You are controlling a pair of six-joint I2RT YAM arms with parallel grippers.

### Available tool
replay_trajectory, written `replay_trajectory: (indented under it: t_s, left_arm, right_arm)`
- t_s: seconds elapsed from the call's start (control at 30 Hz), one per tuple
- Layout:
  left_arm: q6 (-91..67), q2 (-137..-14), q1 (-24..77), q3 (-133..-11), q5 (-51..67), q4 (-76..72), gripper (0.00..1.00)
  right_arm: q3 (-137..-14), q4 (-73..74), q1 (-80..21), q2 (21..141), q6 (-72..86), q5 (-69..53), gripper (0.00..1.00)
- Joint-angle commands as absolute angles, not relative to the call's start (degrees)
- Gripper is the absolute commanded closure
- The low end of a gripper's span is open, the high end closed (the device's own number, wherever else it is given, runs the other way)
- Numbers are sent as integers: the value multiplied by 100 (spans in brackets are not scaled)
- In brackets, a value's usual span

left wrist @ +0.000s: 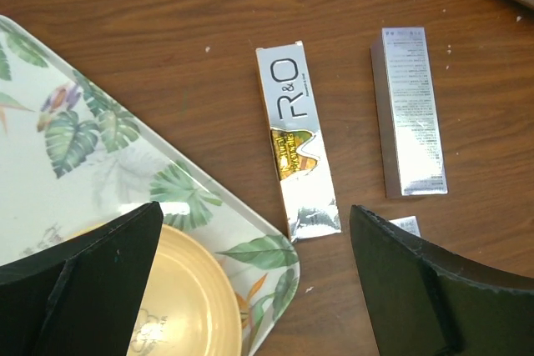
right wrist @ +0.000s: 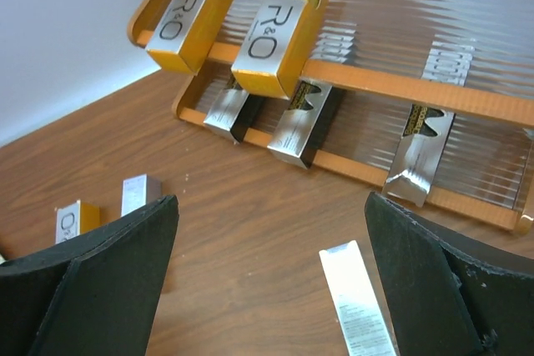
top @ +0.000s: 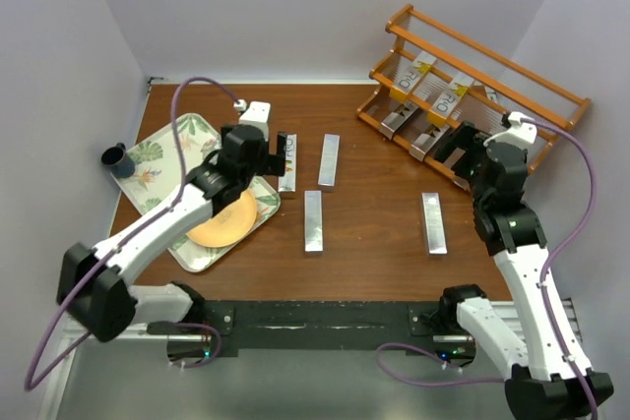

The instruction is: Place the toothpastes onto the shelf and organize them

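Observation:
Three silver toothpastes lie loose on the brown table (top: 329,161) (top: 313,221) (top: 433,223). A fourth toothpaste (left wrist: 297,139), lettered R&O with a gold patch, lies beside the tray corner. My left gripper (top: 268,156) (left wrist: 259,289) hovers open above that corner, holding nothing. The orange-brown shelf (top: 472,86) stands at the back right with several cartons on its tiers, two gold-ended ones (right wrist: 188,10) (right wrist: 284,22) on the upper rails and three silver ones below. My right gripper (top: 459,152) (right wrist: 271,281) stands open and empty just in front of the shelf's lowest rail.
A leaf-patterned tray (top: 162,159) at the left carries a yellow plate (top: 224,221). A dark blue cup (top: 118,159) sits at the tray's far left edge. White walls close in on the left, back and right.

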State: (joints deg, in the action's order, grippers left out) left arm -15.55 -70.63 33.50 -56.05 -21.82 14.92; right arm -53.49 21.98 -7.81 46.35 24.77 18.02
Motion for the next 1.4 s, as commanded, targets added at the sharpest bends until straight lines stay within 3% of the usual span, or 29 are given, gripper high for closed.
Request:
replay_trajectory:
  t_s: [0.0, 0.63, 1.07, 1.37]
  left_arm:
    - [-2127, -7838, 3331, -6283, -2065, 1854, 0]
    - [-2654, -10888, 3243, -7901, -2241, 2329, 2]
    - [-2689, -11742, 3023, -8244, -1820, 2496, 28]
    - [-2681, -11821, 2997, -8340, -1424, 2505, 57]
  right_arm:
    - [-4949, 1942, -773, 4474, 2197, 1459, 2]
    - [-4289, 1731, -931, 3797, 2162, 1494, 2]
    - [-4263, 1688, -993, 3744, 2101, 1608, 2]
    - [-4280, 1714, -993, 3744, 2083, 1617, 2]
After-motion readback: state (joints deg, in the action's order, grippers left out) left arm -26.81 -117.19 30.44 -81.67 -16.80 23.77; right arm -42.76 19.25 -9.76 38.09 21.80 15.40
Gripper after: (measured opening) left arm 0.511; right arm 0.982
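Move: The R&O toothpaste box to grasp lies about 9 cm ahead of the left hand, 5 cm to its right and some 19 cm below. At the same depth, a silver box lies level with it, 9 cm farther right; a second silver box sits 15 cm nearer than it and 5 cm to its right. The yellow plate is about 4 cm back and 9 cm left of the left hand. From the right hand the R&O box is some 12 cm ahead, 36 cm left and 27 cm below. Bring the open left gripper down about 18 cm, reaching forward some 8 cm and a little right, and tip its fingers nearly 30 degrees more steeply down onto the R&O box. Start closing on the way down and finish with the pads on the box's long sides near its gold logo. Lower the empty right gripper about 4 cm, easing it slightly back, fingers still open. ##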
